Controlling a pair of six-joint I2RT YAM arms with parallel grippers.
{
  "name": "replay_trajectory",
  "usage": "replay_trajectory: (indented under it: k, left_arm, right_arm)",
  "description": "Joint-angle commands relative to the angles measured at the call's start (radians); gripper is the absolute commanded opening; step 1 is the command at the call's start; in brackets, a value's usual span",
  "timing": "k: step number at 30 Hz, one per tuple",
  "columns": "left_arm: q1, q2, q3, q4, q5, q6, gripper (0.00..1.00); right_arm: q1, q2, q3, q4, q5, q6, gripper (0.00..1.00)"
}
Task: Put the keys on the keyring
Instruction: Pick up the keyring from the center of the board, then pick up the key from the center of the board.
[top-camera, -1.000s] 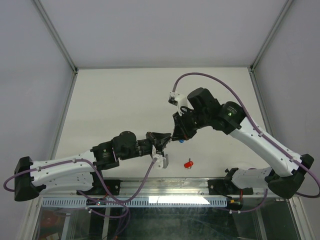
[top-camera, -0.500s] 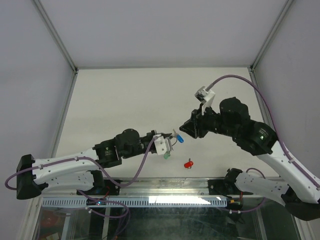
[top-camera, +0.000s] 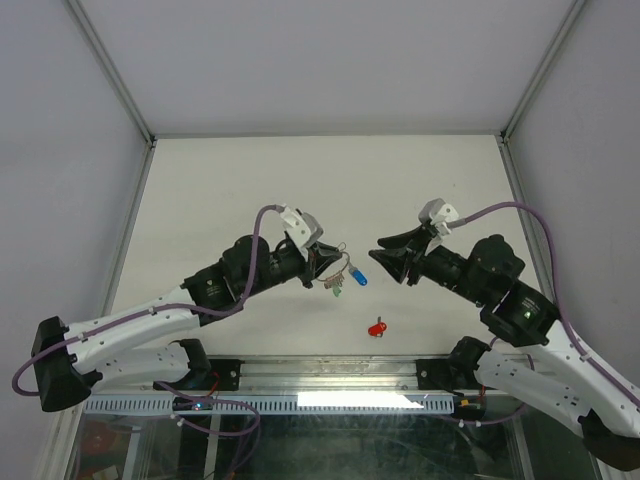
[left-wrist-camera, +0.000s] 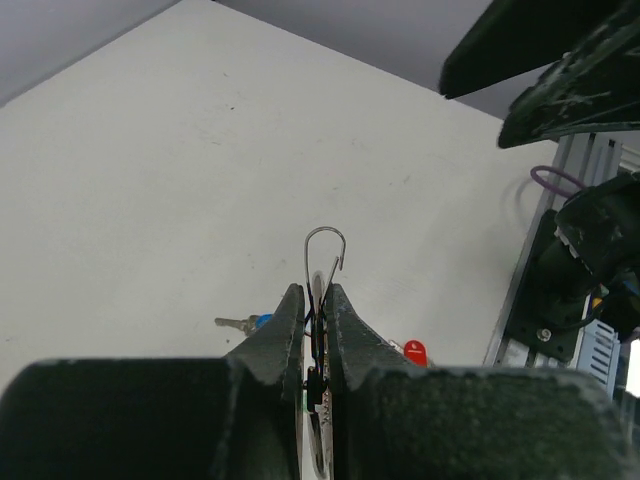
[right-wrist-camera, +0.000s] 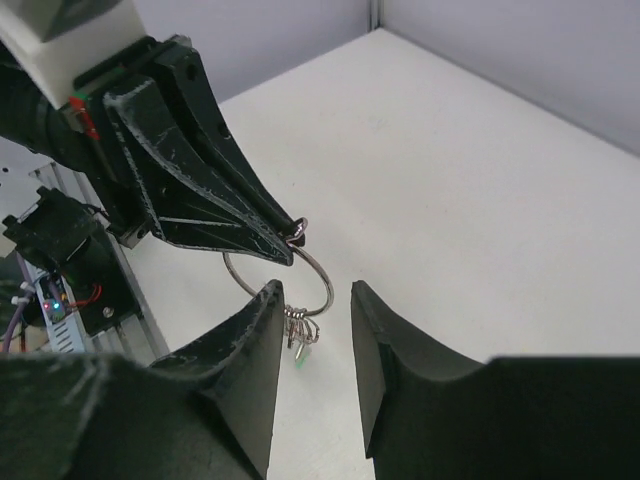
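Note:
My left gripper (top-camera: 322, 262) (left-wrist-camera: 315, 295) is shut on the keyring (left-wrist-camera: 325, 248), a thin silver wire loop (right-wrist-camera: 318, 268) that sticks out past its fingertips, held above the table. Several small silver pieces and the green key (top-camera: 337, 290) (right-wrist-camera: 300, 358) hang from the ring. The blue key (top-camera: 359, 278) (left-wrist-camera: 252, 322) lies on the table just right of the left gripper. The red key (top-camera: 378, 328) (left-wrist-camera: 415, 351) lies nearer the front edge. My right gripper (top-camera: 392, 256) (right-wrist-camera: 312, 300) stands open and holds nothing, a short way right of the ring and facing it.
White table (top-camera: 230, 190) with grey enclosure walls at the back and sides. A metal rail (top-camera: 330, 372) and both arm bases run along the near edge. The left gripper's fingers (right-wrist-camera: 215, 195) fill the upper left of the right wrist view.
My right gripper has opened and drawn back to the right, away from the ring. The left arm has swung up and back with the keyring. The blue and red keys have stayed put.

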Motion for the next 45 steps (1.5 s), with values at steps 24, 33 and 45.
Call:
replay_trajectory:
  k: [24,33,45]
  left_arm:
    - [0.259,-0.004,0.047,-0.148,0.237,-0.204,0.00]
    - [0.392,-0.001,0.091,-0.256,0.248,-0.159,0.00]
    - [0.398,0.028,0.108,-0.278,0.209,-0.052,0.00]
  right_arm:
    - [-0.018,0.289,0.239,-0.282,0.216,0.115,0.34]
    - [-0.021,0.391,0.160,-0.533,0.193,0.524,0.33]
    - [0.184,0.329,-0.175,-0.487,0.270,0.909,0.37]
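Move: The right hand, empty and part open, has the red-tagged key lying roughly 30 cm below it, about 4 cm back and 2 cm to its right. The blue-tagged key lies 12 cm ahead of that hand and 3 cm to its left, on the same board; the keyring hangs some 9 cm to its left, 2 cm ahead and 10 cm below. From the left hand, which already holds the ring, the red-tagged key is about 6 cm back, 10 cm right and 25 cm below. The right hand first eases a few centimetres forward, then plunges about 23 cm, swinging back and to the right towards the red-tagged key as its wrist tips from nearly level to steeply down, its fingers staying part open and stopping above the key without touching it. The left hand keeps its pinch on the keyring and, after a short hover, carries it left and forward about 10 cm while sinking slightly, away from the right hand's side, turning a little counter-clockwise and tipping downwards. ##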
